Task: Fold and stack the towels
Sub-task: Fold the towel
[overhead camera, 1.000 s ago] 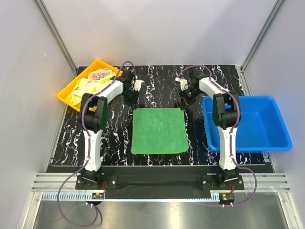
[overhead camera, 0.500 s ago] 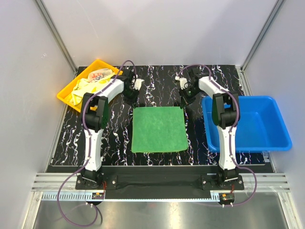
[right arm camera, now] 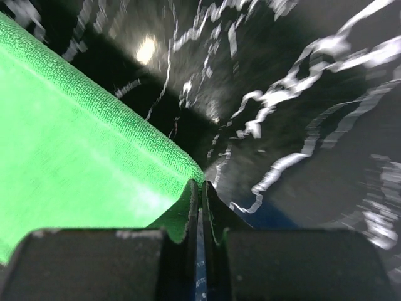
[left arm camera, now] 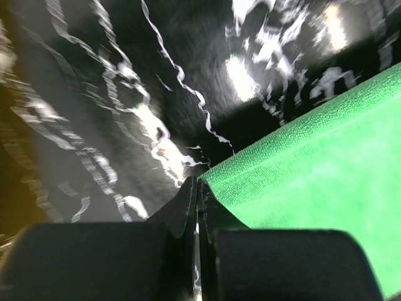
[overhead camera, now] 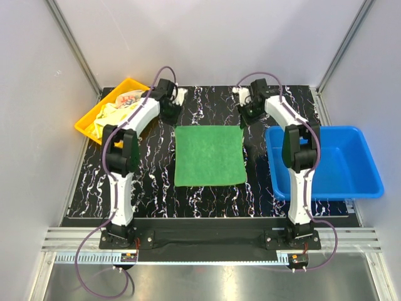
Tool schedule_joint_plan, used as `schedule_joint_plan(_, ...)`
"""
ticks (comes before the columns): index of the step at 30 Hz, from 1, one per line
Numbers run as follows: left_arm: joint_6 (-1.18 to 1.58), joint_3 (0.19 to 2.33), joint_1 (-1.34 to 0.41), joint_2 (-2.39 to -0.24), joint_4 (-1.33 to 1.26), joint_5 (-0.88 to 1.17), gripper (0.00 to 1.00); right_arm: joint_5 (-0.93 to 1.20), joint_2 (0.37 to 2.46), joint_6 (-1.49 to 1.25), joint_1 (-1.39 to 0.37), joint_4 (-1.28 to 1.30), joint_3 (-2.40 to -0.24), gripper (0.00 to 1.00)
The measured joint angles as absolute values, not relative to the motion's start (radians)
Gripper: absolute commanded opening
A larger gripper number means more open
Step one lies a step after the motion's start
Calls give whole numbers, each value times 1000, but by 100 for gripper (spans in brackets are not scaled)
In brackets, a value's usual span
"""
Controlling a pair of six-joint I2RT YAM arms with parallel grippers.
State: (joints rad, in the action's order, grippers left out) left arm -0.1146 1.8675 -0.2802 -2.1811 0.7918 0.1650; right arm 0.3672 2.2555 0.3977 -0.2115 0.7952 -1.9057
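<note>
The plain green towel point(overhead camera: 208, 155) lies spread flat in the middle of the black marbled table. My left gripper point(overhead camera: 172, 118) is shut on its far left corner; in the left wrist view the closed jaws point(left arm camera: 197, 185) pinch the tip of the green cloth point(left arm camera: 313, 169). At the far right corner my right gripper point(overhead camera: 243, 120) is shut too, its jaws point(right arm camera: 200, 186) nipping the green edge point(right arm camera: 69, 144). The yellow patterned towel point(overhead camera: 116, 113) and the white towel with red print point(overhead camera: 130, 98) lie crumpled in the yellow tray.
The yellow tray point(overhead camera: 84, 128) sits at the far left corner of the table. A blue bin point(overhead camera: 338, 163) stands at the right edge beside the right arm. Grey walls close in the back and sides.
Both grippers have moved toward the back of the table, still holding the far corners. The green towel has slid away from the arms' bases with them.
</note>
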Motion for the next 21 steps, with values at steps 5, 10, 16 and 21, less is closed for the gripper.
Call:
schedule_joint_plan(5, -115, 1922, -285, -2085, 790, 136, 0, 339, 2128, 389, -212, 755, -1917, 0)
schedule_joint_plan(10, -127, 1933, -310, -1987, 792, 83, 0, 330, 2024, 378, -212, 727, -1944, 0)
schedule_joint_plan(16, -136, 1929, -362, -1891, 799, 1, 0, 324, 1927, 368, -212, 737, -1930, 0)
schedule_joint_plan(21, -139, 1892, -411, -1761, 810, -60, 0, 322, 1789, 351, -212, 758, -1855, 0)
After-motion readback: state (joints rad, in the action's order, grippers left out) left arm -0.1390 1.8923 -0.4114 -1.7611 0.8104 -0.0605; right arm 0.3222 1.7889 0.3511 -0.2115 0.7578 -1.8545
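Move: The green towel is already pinched by its two far corners, one in each hand. Its middle lies about 9 cm back and 9 cm right of the left hand, and 9 cm back and 9 cm left of the right hand, some 3 cm lower. The yellow box stands about 17 cm left and 4 cm ahead of the left hand; the blue bin is roughly 22 cm right and 11 cm back of the right hand. The towel's far edge is hoisted, still pinched at both corners and kept stretched between the two hands, as they rise together about 20 cm. Both arms drift forward a couple of centimetres at first, then draw back 4 to 5 cm while still climbing, with the wrists tilting some 25 degrees so the fingertips swing outward, away from the bases. ##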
